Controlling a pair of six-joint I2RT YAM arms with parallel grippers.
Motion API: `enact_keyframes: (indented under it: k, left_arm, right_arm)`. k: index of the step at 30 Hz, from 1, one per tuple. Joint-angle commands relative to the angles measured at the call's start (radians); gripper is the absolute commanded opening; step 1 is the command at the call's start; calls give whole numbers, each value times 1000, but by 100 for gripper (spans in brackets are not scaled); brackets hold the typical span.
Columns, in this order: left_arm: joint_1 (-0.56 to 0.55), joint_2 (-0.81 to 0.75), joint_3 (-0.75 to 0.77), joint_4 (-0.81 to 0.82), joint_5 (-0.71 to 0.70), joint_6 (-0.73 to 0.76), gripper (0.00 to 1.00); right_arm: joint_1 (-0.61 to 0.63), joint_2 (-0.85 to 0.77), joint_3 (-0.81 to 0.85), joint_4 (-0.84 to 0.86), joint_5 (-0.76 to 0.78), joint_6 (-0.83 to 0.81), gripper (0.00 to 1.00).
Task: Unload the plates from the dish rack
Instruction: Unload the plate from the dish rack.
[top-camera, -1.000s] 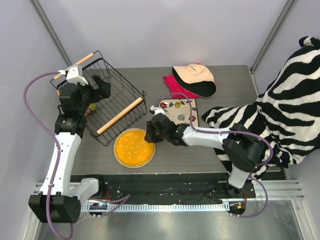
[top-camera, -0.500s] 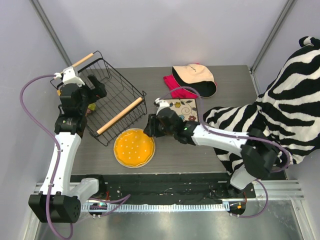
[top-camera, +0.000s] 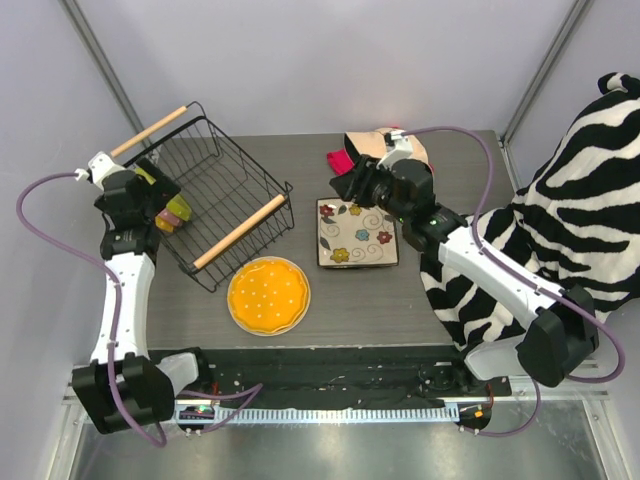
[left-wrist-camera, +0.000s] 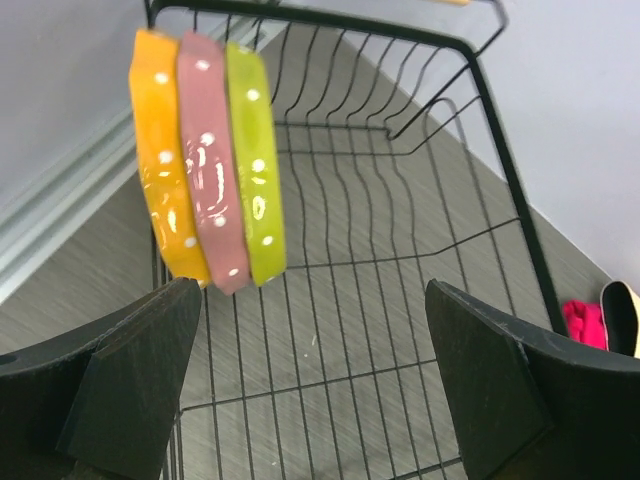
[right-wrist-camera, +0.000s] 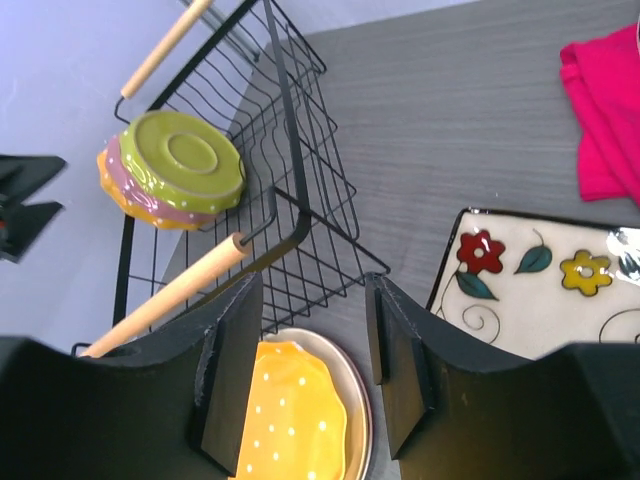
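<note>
The black wire dish rack stands at the back left with a wooden handle on its near side. Three plates stand on edge at its left end: orange, pink and green. My left gripper is open, just short of them, over the rack floor. The square flowered plate lies flat on the table. An orange plate rests on a cream plate. My right gripper hovers above the square plate's far left corner, open and holding nothing.
A cream-and-black cap and a pink cloth lie at the back, partly under my right arm. A zebra-striped cloth covers the right side. Grey walls close in the table on the left and at the back.
My right gripper rose and swung back-right, away from the orange plate's edge, its jaws widening; the square plate is now uncovered. My left gripper drew back to the rack's left end.
</note>
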Motion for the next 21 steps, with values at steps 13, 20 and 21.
enact_keyframes:
  k: [13, 20, 21]
  left_arm:
    - [39, 108, -41, 165, 143, 2, 98]
    - [39, 148, -44, 189, 143, 27, 94]
    - [39, 149, -46, 188, 136, 31, 94]
  right_arm:
    - [-73, -123, -112, 169, -57, 15, 56]
    - [-108, -120, -142, 201, -103, 34, 56]
    - [-117, -121, -148, 206, -108, 38, 56]
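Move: The green plate, nearest upright in the rack, has its middle about 6 cm ahead of the left hand, 2 cm to its left and 10 cm below. Pink stands about 2 cm farther left and 2 cm nearer the base than green, yellow 4 cm left and 3 cm nearer. The near wooden handle is some 17 cm right of the left hand, 9 cm back and 8 cm below. From the right hand, green lies roughly 40 cm left, 3 cm ahead and 12 cm lower. Downward first, then down and forward, the empty left hand sinks about 5 cm and reaches 3 cm towards the upright plates, turning some 5 degrees clockwise, fingers wide open and still short of gripping. Meanwhile the empty right hand, half open, drifts 3 to 4 cm to its right, away from the rack, rising about 3 cm and settling most of the way back. ##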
